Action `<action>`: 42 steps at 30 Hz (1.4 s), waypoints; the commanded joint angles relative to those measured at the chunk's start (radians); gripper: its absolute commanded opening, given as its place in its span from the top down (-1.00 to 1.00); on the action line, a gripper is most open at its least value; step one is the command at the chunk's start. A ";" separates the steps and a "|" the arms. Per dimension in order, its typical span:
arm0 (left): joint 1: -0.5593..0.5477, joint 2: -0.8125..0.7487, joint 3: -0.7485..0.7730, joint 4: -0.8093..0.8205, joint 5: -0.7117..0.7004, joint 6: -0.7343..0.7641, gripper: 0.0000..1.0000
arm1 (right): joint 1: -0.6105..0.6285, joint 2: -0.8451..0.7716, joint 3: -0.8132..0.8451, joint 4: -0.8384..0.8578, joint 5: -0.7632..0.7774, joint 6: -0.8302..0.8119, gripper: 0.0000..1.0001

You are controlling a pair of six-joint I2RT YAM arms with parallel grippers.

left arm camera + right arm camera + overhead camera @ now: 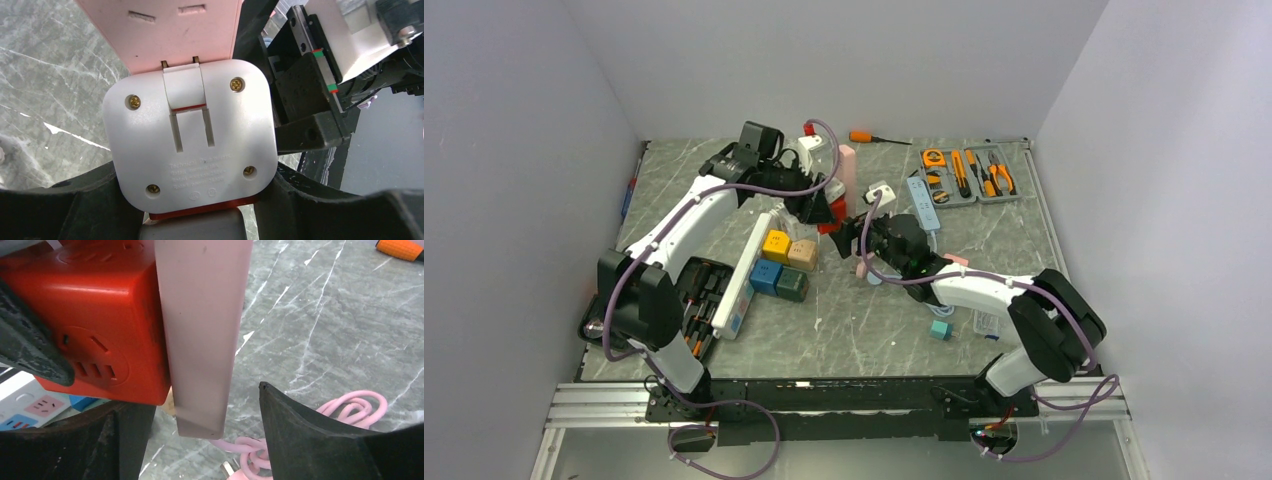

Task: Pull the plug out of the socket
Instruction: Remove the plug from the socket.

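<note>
The plug (pixel 190 135) is a red cube adapter with a white screwed back. Its prongs are pushed into the pink socket strip (pixel 160 30). My left gripper (pixel 195 200) is shut on the plug, one black finger (pixel 60 205) against each side. In the right wrist view the red plug (pixel 100 315) sits against the left face of the pink socket strip (pixel 202 330). My right gripper (pixel 200 410) is open and straddles the strip's lower end, with a gap to the right finger (pixel 300 430). From above, both grippers meet at the pink strip (pixel 847 175).
The strip's pink cable (pixel 350 405) lies coiled under the right gripper. Coloured blocks (pixel 779 265) and a long white strip (pixel 749 270) lie left of centre. A tool tray (pixel 969 175), a blue-white power strip (pixel 922 200) and an orange screwdriver (pixel 864 137) lie at the back.
</note>
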 commanded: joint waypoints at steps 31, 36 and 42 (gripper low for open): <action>0.086 -0.089 0.028 0.188 0.259 -0.280 1.00 | 0.017 0.053 0.104 0.125 0.032 0.042 -0.32; 0.087 -0.099 0.011 0.205 0.271 -0.298 1.00 | 0.015 0.053 0.115 0.151 0.050 0.014 -0.02; 0.088 -0.102 0.004 0.185 0.264 -0.274 1.00 | 0.013 0.039 0.132 0.132 0.065 -0.016 0.77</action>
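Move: The pink socket strip stands tilted and still plugged to the red plug cube. Its lower end is just ahead between the right hand's open fingers, its middle some 4 cm ahead, 1 cm left and 5 cm above. The red plug cube lies 3 cm ahead, 5 cm left and 4 cm up. The peach cube is 10 cm left, level, 12 cm below. From the left hand, the strip's middle is 3 cm ahead, 5 cm right, 2 cm above. Upward together: the left hand, keeping its hold on the red plug cube, rises 3.5 cm and brings its right-pointing fingers about 10 degrees nearer level. The right climbs about 3 cm, easing forward and left onto the pink strip's lower end; its fingers close, reopen, then close again to pinch the strip. ##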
